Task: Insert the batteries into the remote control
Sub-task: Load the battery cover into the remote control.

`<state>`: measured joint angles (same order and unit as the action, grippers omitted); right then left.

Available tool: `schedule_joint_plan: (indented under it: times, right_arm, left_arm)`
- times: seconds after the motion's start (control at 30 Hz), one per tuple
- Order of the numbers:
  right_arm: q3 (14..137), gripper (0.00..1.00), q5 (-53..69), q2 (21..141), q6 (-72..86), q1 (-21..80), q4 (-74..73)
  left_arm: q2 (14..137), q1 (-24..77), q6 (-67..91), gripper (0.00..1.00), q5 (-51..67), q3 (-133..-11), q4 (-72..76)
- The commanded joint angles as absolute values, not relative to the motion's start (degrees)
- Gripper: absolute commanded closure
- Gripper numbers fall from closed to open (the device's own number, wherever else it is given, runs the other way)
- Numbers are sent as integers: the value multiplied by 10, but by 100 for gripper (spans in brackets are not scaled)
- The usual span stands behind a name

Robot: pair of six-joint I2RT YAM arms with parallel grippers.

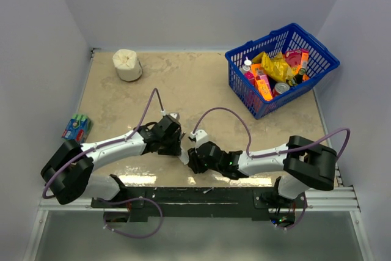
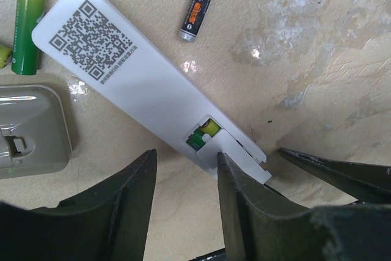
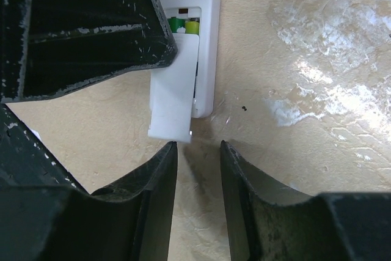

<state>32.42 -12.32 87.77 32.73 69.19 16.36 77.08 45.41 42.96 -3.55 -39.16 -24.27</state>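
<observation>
The white remote control lies diagonally on the table with its QR-code back up. Green batteries sit in its compartment, and the white back cover rests askew over the opening, sticking out past the end. My left gripper is open over bare table, and its right finger touches the cover end. My right gripper is open just short of the cover's edge, with nothing between its fingers. A loose green battery and a dark one lie beside the remote. In the top view both grippers meet over it.
A beige plastic case lies left of the remote. A blue basket full of packets stands at the back right. A white roll sits at the back left. A wrapped green battery pack lies on the table at its left edge.
</observation>
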Motion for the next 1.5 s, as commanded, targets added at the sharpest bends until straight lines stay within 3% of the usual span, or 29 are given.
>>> schedule_joint_plan:
  times: [0.0,0.9,1.13,1.27,1.47]
  right_arm:
    - [338,63,-128,884,325,686,160]
    - [368,66,-143,902,310,674,147]
    - [362,64,-134,890,307,672,145]
    - [360,63,-120,882,299,672,142]
    - [349,56,-89,818,217,672,112]
  left_arm:
    - [775,456,431,52,-36,-406,-235]
    - [756,455,444,50,-84,-419,-245]
    - [727,436,431,38,-108,-441,-252]
    - [727,400,409,25,-97,-453,-253]
    - [735,327,356,22,-79,-473,-237]
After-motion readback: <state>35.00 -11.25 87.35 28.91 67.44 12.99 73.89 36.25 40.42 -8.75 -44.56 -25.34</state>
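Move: The battery cover sits askew and not fully home on the near end of the remote control, its middle about 1 cm back and 3 cm right of the left hand and about 1 cm below it, and 2 cm ahead and 4 cm left of the right hand, slightly lower. From the left hand, the remote's middle is some 3 cm straight ahead, a black battery 9 cm ahead and 3 cm right, and the grey case about 4 cm ahead and 14 cm left. The left hand stays put with one fingertip resting on the cover while the right hand creeps forward about 1.5 cm, its fingertip at the cover's overhanging near end, pushing the cover along the remote towards the QR-code end. The left hand then comes free of the cover, going about 6 cm forward, 4 cm up and 3 cm left over the remote with its fingers opening wider and a slight turn counter-clockwise, and the right hand, its fingers staying partly open, just begins to lift. ##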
